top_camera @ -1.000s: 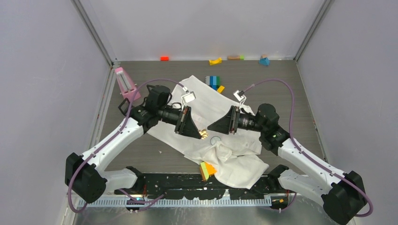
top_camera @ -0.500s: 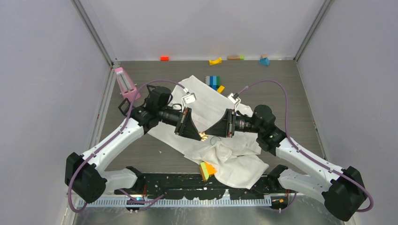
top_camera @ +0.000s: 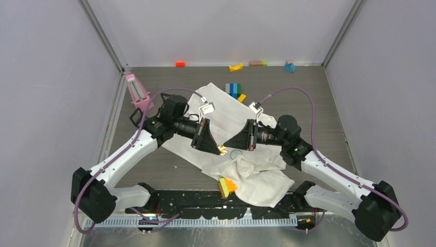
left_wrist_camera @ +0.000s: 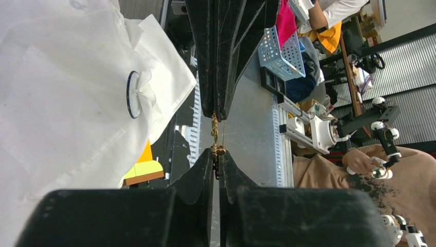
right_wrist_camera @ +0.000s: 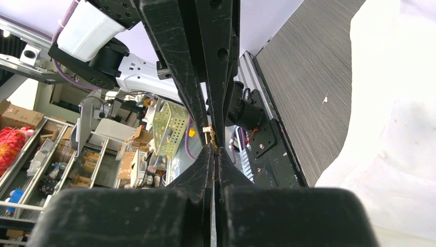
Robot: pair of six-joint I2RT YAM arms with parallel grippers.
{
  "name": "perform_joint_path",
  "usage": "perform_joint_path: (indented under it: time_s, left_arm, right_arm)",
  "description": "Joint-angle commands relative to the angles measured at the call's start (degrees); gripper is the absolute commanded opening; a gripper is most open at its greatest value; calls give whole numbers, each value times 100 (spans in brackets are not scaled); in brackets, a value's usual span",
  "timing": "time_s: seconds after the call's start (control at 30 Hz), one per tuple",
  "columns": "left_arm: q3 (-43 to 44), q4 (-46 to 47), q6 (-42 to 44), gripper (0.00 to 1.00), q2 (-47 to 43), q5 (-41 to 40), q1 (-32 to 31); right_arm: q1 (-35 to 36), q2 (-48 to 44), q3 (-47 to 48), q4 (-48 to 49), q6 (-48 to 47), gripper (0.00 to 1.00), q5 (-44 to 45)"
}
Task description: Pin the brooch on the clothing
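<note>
The clothing (top_camera: 226, 110) is a white shirt lying crumpled on the dark table, also seen in the left wrist view (left_wrist_camera: 61, 103) and the right wrist view (right_wrist_camera: 396, 128). Above its middle, both grippers meet tip to tip. My left gripper (top_camera: 221, 148) (left_wrist_camera: 216, 154) is shut on the brooch's small gold part (top_camera: 223, 150) (left_wrist_camera: 216, 135). My right gripper (top_camera: 228, 144) (right_wrist_camera: 214, 149) is shut on the other end of that gold part (right_wrist_camera: 208, 134). A round disc with a dark-blue rim (top_camera: 236, 154) (left_wrist_camera: 133, 94) rests on the shirt just beside the tips.
A pink object (top_camera: 136, 90) stands at the left table edge. Coloured blocks (top_camera: 234, 90) lie beside the shirt's far edge, and more (top_camera: 236, 67) lie along the back wall. A yellow-orange block (top_camera: 225, 186) sits at the shirt's near edge.
My right gripper has moved left to the left gripper's tip and shut on the gold part. The left gripper has stayed shut and barely moved.
</note>
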Motion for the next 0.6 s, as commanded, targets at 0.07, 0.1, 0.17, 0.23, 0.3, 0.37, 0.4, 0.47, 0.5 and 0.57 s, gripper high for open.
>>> perform_joint_path:
  time_s: [0.07,0.1,0.17,0.23,0.3,0.37,0.4,0.47,0.5,0.57]
  left_arm:
    - [5,270,-71,47,-170,-250,-28]
    - [0,301,-107,61,-196,-292,-23]
    - [-23,471,-200,77,-279,-325,-23]
    - [-91,708,-358,88,-369,-356,-13]
    - [-141,863,-459,97,-464,-369,17]
    - [-117,881,-433,100,-554,-377,78]
    - [-127,937,-466,100,-593,-384,100]
    - [-196,1193,-656,100,-672,-381,161]
    - [-269,1449,-818,99,-707,-383,194]
    - [-470,2064,-1266,95,-786,-362,277]
  right_arm:
    - [76,-258,-109,321,-123,1,753]
    - [72,-361,-136,428,-98,1,856]
    - [75,-514,-207,569,-78,1,1142]
    - [76,-643,-227,623,-120,1,1388]
    - [76,-762,-298,763,-151,1,1622]
    - [76,-870,-400,1010,-126,1,1825]
    - [76,-932,-431,1156,-108,1,1923]
    - [76,-994,-473,1266,-100,1,2019]
    - [76,-1003,-469,1278,-99,1,2042]
    - [76,-972,-444,1272,-120,1,2030]
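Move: The gold brooch is pinched by both hands, about 1 cm to the right of the left hand and level with it. From the right hand it lies about 1 cm back, 1 cm left and slightly below. On the clothing, the round badge is roughly 12 cm ahead of the right hand, 5 cm right and 24 cm down; the yellow wedge lies almost straight below that hand, 1 cm right and 22 cm down. Left fingers open wide off the brooch, rising 2 cm; right hand, still gripping, carries it up 4 cm, forward-right. ##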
